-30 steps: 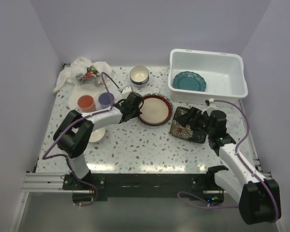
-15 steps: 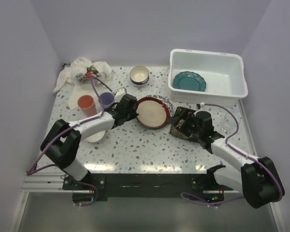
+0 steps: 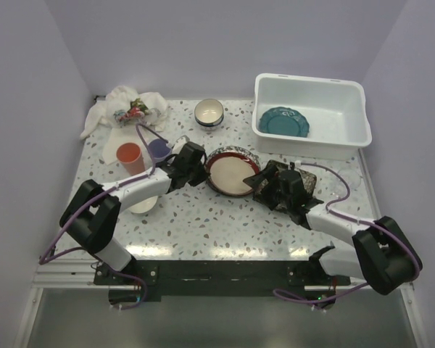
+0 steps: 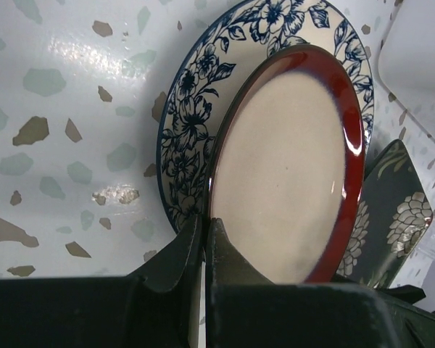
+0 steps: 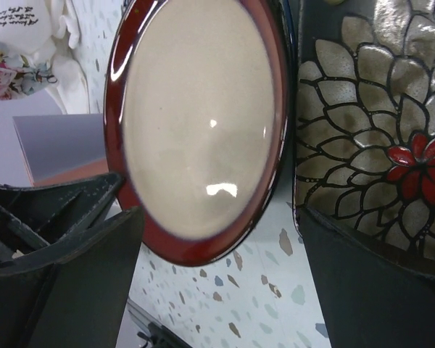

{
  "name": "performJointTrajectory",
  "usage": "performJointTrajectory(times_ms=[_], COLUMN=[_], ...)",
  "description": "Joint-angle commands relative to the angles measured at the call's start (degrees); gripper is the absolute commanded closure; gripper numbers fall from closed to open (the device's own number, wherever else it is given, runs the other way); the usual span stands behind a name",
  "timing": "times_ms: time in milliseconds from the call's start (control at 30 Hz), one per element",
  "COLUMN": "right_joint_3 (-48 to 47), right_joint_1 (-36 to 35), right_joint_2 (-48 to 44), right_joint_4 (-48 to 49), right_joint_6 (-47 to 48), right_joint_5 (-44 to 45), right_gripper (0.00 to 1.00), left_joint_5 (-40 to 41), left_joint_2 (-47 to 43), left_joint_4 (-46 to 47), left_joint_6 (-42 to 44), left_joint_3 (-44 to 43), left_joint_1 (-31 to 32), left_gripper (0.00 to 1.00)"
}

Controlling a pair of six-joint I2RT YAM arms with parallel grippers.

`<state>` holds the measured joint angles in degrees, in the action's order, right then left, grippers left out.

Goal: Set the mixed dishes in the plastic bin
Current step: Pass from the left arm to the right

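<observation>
My left gripper (image 3: 197,165) (image 4: 205,223) is shut on the near left rim of the red-rimmed cream plate (image 3: 230,175) (image 4: 283,167). That plate is tilted up off the blue-patterned plate (image 3: 241,151) (image 4: 188,123) beneath it. My right gripper (image 3: 264,179) (image 5: 221,272) stands wide open at the plate's right edge. The rim (image 5: 199,123) sits between its fingers, untouched. The dark floral square plate (image 3: 310,185) (image 5: 370,123) lies partly under that arm. The plastic bin (image 3: 333,94) at the back right holds the teal scalloped plate (image 3: 283,122).
A small bowl (image 3: 209,112) stands at the back centre. An orange cup (image 3: 129,154) and a purple cup (image 3: 158,149) stand left of my left gripper. A white cloth (image 3: 127,107) lies in the back left corner, and a pale dish (image 3: 142,204) under the left arm.
The left gripper has tipped the red-rimmed plate up from lying flat. The right arm has swung left across the floral plate toward the red-rimmed plate's edge, jaws still wide.
</observation>
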<state>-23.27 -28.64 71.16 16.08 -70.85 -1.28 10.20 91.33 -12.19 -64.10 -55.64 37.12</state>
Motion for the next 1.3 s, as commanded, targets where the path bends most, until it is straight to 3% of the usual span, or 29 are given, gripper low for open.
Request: performJointTrajectory(times_ms=[0, 533, 933, 1267], right_joint_3=[-0.9, -0.7, 0.2, -0.2], right_joint_1=[-1.6, -2.4, -2.4, -2.4], right_joint_2=[1.8, 5.3, -2.4, -9.5], right_joint_4=[2.7, 7.1, 2.7, -0.3], right_joint_6=[-3.6, -5.6, -3.9, -2.7], right_joint_5=[3.8, 2.6, 5.5, 8.1], right_gripper=[0.08, 0.16, 0.57, 0.82], left_joint_5=[-9.1, -14.7, -16.4, -18.5], left_joint_2=[-2.8, -5.0, -5.1, -5.2], left_joint_4=[3.0, 7.4, 8.3, 9.7], left_joint_6=[-2.9, -6.4, -6.0, -5.6], left_joint_3=[-0.9, 1.3, 2.4, 3.2], left_joint_1=[0.4, 0.4, 0.3, 0.3], left_gripper=[1.00, 1.00, 1.00, 0.97])
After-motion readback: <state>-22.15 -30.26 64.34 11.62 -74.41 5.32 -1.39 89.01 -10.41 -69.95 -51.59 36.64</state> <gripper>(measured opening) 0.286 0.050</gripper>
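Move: The left gripper still holds the left rim of the red-rimmed plate, and the open right gripper waits about 16 cm to its right and 4 cm nearer the bases. From the right gripper, the red-rimmed plate's middle is some 8 cm left and 5 cm ahead. The blue-patterned plate lies 8 cm left, 9 cm ahead and 5 cm below it; the square flowered dish's middle is about 11 cm right, level fore and aft, 5 cm below. Draw the left gripper back about 3 cm and some 2 cm right, keeping its pinch and rolling the red-rimmed plate roughly 10 degrees right side up. Ease the open right gripper slightly forward at the plate's right near edge, then back and down about 2 cm, closing its fingers to pinch the rim before rising 2.5 cm. ##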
